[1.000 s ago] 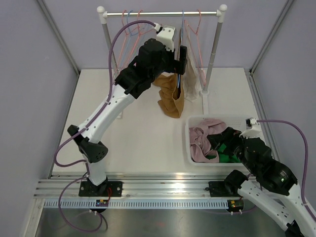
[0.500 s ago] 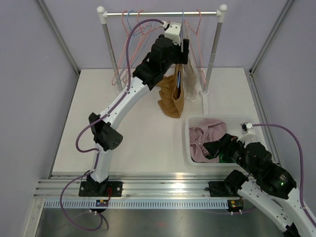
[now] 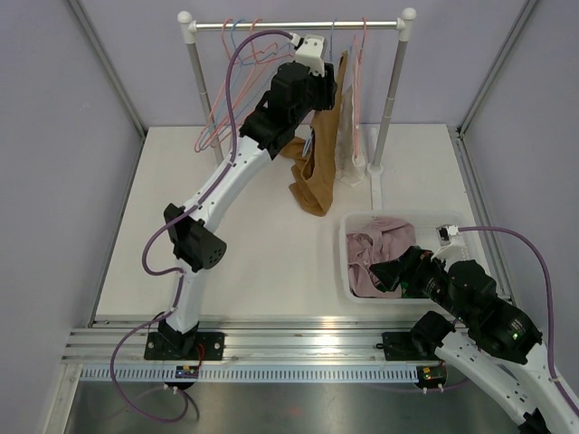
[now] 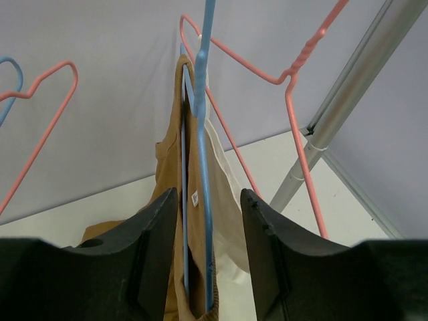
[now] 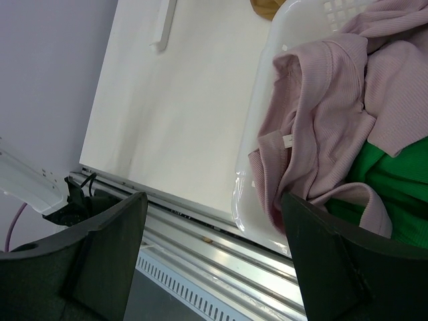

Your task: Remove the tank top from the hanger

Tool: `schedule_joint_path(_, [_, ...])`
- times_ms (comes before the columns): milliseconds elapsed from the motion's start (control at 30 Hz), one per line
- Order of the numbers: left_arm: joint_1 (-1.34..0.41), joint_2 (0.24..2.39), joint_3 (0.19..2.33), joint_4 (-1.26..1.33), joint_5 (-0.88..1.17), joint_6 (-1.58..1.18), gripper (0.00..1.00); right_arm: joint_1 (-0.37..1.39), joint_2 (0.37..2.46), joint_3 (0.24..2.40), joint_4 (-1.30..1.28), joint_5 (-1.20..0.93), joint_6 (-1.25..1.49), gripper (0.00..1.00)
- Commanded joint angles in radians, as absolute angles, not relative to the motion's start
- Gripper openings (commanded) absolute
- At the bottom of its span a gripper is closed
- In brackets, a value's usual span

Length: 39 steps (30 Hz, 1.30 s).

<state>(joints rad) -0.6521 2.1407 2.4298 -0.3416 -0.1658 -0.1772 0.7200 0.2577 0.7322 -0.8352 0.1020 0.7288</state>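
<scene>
A tan tank top [image 3: 315, 181] hangs from a blue hanger [image 4: 200, 134] on the rack's rail [image 3: 298, 24], its lower part drooping to the table. My left gripper [image 3: 327, 90] is up at the rail. In the left wrist view the left gripper [image 4: 208, 200] has one finger on each side of the blue hanger and the tank top's [image 4: 167, 174] shoulder, with a gap on both sides, so it is open. My right gripper [image 3: 389, 271] stands open over the basket's near left part, holding nothing.
A cream garment [image 3: 346, 145] hangs right behind the tank top beside a pink hanger [image 4: 294, 100]. More empty pink hangers [image 3: 222, 117] hang at the left. The rack's right pole [image 3: 389, 99] stands close by. The white basket [image 3: 348, 226] holds pink [image 5: 321, 100] and green [image 5: 394, 180] clothes.
My left gripper moved down a little and its jaws narrowed round the blue hanger, turning the tank top. The right gripper drew back toward the basket's near side.
</scene>
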Motion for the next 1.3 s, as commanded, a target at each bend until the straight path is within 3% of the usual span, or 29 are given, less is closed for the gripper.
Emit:
schedule_joint_path(0, [-0.647,2.158,2.479,-0.291,-0.141,-0.187,0.45,0.718,0.262,0.726,-0.796,0.072,0.709,0.88])
schedule_joint_path(133, [-0.647,2.175,2.479,-0.307,-0.127,-0.193,0.49,0.718,0.256,0.723,-0.793,0.077,0.707,0.88])
schedule_joint_path(233, [-0.647,2.189,2.482,-0.314,-0.135,-0.189,0.36,0.718,0.261,0.723,-0.792,0.074,0.706,0.88])
schedule_joint_path(267, [-0.647,2.186,2.483,-0.313,-0.14,-0.187,0.24,0.718,0.262,0.723,-0.792,0.072,0.706,0.88])
schedule_joint_path(300, [-0.647,2.184,2.482,-0.313,-0.143,-0.187,0.2,0.718,0.264,0.723,-0.79,0.071,0.704,0.88])
schedule_joint_path(500, [-0.647,2.131,2.485,-0.293,-0.163,-0.189,0.05,0.718,0.273,0.721,-0.79,0.071,0.701,0.88])
schedule_joint_path(1067, [-0.646,2.007,2.487,-0.31,-0.19,-0.176,0.0,0.718,0.276,0.716,-0.784,0.067,0.699,0.88])
schedule_joint_path(1267, [-0.647,1.864,2.404,-0.409,-0.213,-0.209,0.0,0.716,0.278,0.735,-0.782,0.061,0.689,0.88])
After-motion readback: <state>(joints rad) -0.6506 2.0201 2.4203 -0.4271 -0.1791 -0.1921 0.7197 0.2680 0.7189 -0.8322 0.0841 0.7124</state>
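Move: The blue hanger's near wire already runs between my half-open left fingers; the spot to grip is about 1 cm ahead, 1 cm right and 3 cm below. The brown tank top hangs some 4 cm ahead, straight along and 15 cm below, the white top about 8 cm ahead, 7 cm right and equally low. The rail crosses roughly 9 cm ahead, 12 cm above, nothing sideways. From my right hand the wire is about 37 cm ahead, 12 cm left and 15 cm higher. I sink my left hand about 3 cm, easing slightly right, to slip farther down the near wire, and shut my fingers so they pinch it. Then, keeping that pinch, I raise the hanger some 7 cm, drawing it back and to the left by about 4 cm each, gathering speed, so the hook comes up over the rail. ##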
